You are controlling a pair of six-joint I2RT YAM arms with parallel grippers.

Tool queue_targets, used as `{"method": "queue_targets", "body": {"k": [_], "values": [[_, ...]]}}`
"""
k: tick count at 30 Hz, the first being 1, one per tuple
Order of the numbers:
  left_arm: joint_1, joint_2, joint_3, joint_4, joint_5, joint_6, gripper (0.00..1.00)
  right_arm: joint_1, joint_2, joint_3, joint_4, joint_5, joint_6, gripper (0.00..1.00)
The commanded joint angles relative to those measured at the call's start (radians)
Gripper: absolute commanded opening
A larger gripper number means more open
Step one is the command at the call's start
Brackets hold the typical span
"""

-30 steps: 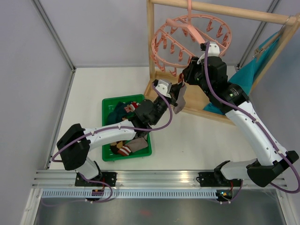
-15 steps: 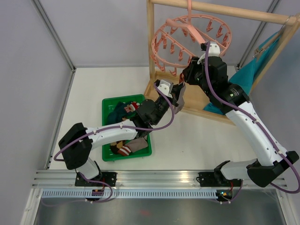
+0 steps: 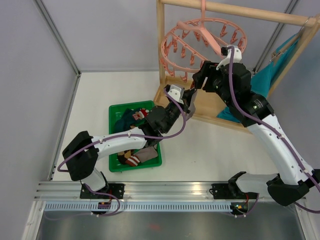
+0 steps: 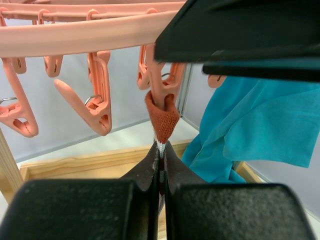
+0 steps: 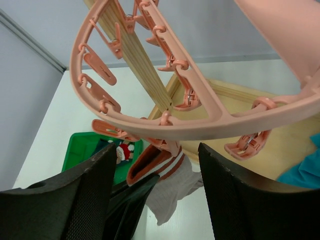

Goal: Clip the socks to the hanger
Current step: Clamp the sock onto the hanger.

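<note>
The pink hanger hangs from the wooden rail. My left gripper is shut on a grey sock with a red-and-white striped cuff and holds it up under the ring. One pink peg pinches the top of the cuff. My right gripper stands open, one finger on each side of that peg and touching neither. In the right wrist view the sock hangs from the peg below the ring, between the right gripper's spread fingers.
A green bin on the table holds other socks, a dark teal one and a brown-black one. The wooden frame carries the rail. A bright teal cloth hangs at the right of the frame.
My right gripper has opened and drawn back a little to the right, off the peg. The peg now grips the cuff. My left gripper has stayed in place, still shut.
</note>
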Motion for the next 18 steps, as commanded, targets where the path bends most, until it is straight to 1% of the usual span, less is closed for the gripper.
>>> {"method": "queue_targets", "body": {"k": [1,5,6,10,12,14,18], "values": [[0.016,-0.049,0.034,-0.009,-0.025,-0.050,0.02,0.007,-0.054,-0.009,0.017,-0.043,0.007,0.73],[0.048,-0.082,0.034,-0.058,-0.028,-0.066,0.02,0.005,-0.097,-0.029,0.014,-0.063,0.007,0.74],[0.058,-0.095,0.039,-0.096,-0.028,-0.075,0.02,0.007,-0.112,-0.030,0.012,-0.067,0.007,0.74],[0.127,-0.136,0.052,-0.182,-0.022,-0.132,0.02,0.007,-0.146,-0.047,0.004,-0.067,0.000,0.74],[0.169,-0.147,0.071,-0.227,-0.007,-0.159,0.02,0.005,-0.164,-0.055,0.000,-0.063,-0.005,0.74],[0.196,-0.155,0.103,-0.306,0.001,-0.196,0.02,0.005,-0.175,-0.059,-0.003,-0.067,-0.011,0.75],[0.249,-0.159,0.147,-0.394,0.024,-0.219,0.02,0.007,-0.206,-0.073,-0.006,-0.062,-0.016,0.75]]}}
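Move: Just ahead of the left fingers, which still pinch the sock's red cuff, hangs the clip that the cuff sits in: about 3 cm forward, 2 cm right and 4 cm up. The next clip hangs some 3 cm forward and 5 cm left of it; the hanger ring's middle is roughly 15 cm ahead, 4 cm right and 9 cm above the left hand. From the open right hand the same clip is about 2 cm ahead, 1 cm left, 2 cm below. Dragging the pinched cuff along under the hanger's near rim, the left hand starts slowly, then sweeps about 9 cm left and 6 cm forward, rising some 3 cm and turning about 10 degrees counter-clockwise, fingers kept shut. Meanwhile the right hand, already open, backs away from the clip by about 5 cm and rises 3 cm, its fingers staying wide. ##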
